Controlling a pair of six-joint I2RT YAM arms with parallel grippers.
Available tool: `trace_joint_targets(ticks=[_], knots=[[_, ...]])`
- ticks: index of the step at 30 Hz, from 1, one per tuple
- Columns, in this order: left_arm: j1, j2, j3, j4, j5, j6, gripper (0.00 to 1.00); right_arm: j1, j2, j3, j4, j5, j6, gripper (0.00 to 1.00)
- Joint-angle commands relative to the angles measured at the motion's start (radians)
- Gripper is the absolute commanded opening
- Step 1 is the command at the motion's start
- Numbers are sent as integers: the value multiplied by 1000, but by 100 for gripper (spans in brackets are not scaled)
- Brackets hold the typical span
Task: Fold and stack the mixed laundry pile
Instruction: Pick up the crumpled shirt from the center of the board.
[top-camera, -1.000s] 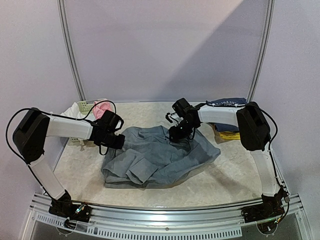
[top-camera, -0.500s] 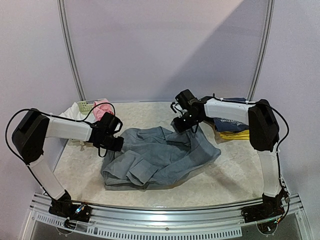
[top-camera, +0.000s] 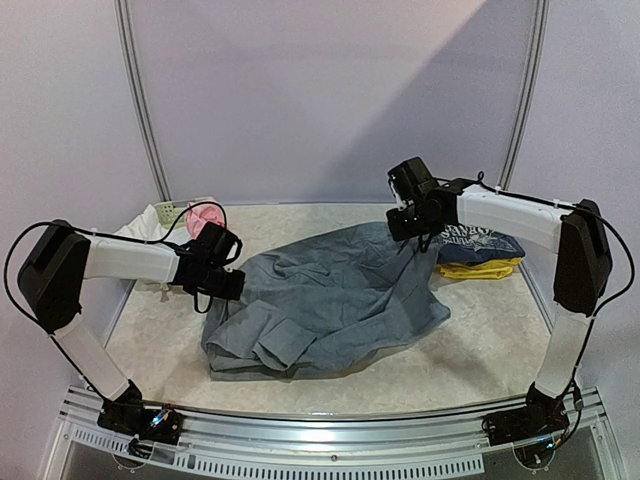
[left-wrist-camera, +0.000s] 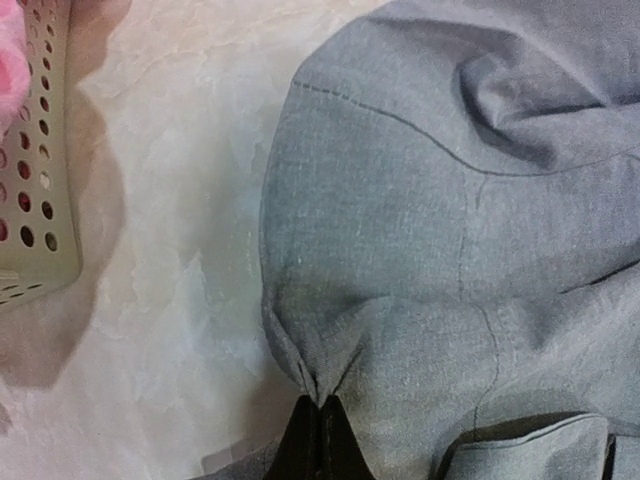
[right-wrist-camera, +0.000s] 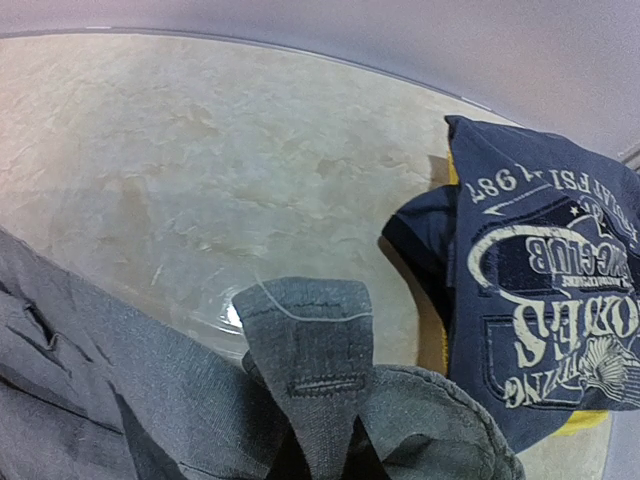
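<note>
A large grey shirt lies crumpled across the middle of the table. My left gripper (top-camera: 236, 285) is shut on a pinch of its left edge (left-wrist-camera: 322, 385), low to the table. My right gripper (top-camera: 412, 228) is shut on a buttonholed end of the shirt and holds it raised at the back right, so the cloth stretches up toward it. A folded navy printed tee (top-camera: 476, 240) lies on a yellow piece (top-camera: 476, 268) at the right. Pink (top-camera: 205, 215) and white (top-camera: 150, 222) pieces sit in the basket at the left.
A pale-green lattice basket (top-camera: 170, 212) stands at the back left, and its perforated wall (left-wrist-camera: 35, 170) shows close beside my left gripper. The marble-patterned tabletop (top-camera: 480, 340) ends at a metal rail in front. Pale walls close the back and sides.
My right gripper has closed on a buttonholed end of the shirt and lifted it up and to the right, toward the navy tee, stretching the cloth out. The left gripper has kept its hold and barely moved.
</note>
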Motion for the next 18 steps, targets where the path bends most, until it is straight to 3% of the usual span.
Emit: trace_joint_targets(ticks=[1,9,12,16,18], knots=[[-8,0,15,-20,-24,-4,0,-14,-49,-37,39,51,32,0],[-15,0,41,-46,-62,-2,1,-14,-51,-69,74,11,22,0],[-44,-4,54,-41,-71,25,16,-13,-49,-82,118,-65,3,0],[-123,4,121,-66,-135,84,50,-14,-12,-68,146,-139,-8,0],[-143,29,178,-91,-136,106,54,-14,10,-54,149,-157,-8,0]])
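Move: The left hand starts with its closed fingers on the shirt's left edge, low over the board. The shirt's middle lies about 15 cm to this hand's right, 2 cm nearer the base and 3 cm below; a folded flap is some 7 cm right and 10 cm back, the basket about 12 cm left and 11 cm ahead. From the right hand, the shirt's middle is roughly 15 cm left, 11 cm back and 15 cm down, while the folded stack stands 16 cm to its right, level with it, 12 cm lower. Barely stirring at first, the left hand opens its fingers to about half and lets go of the shirt's bunched left edge, then moves right and up, some 2 cm each way, in over the shirt towards its middle. The right hand keeps its pinch on the buttonholed strip, holding that end up; it drifts a centimetre right, then back left and about 1 cm down. ##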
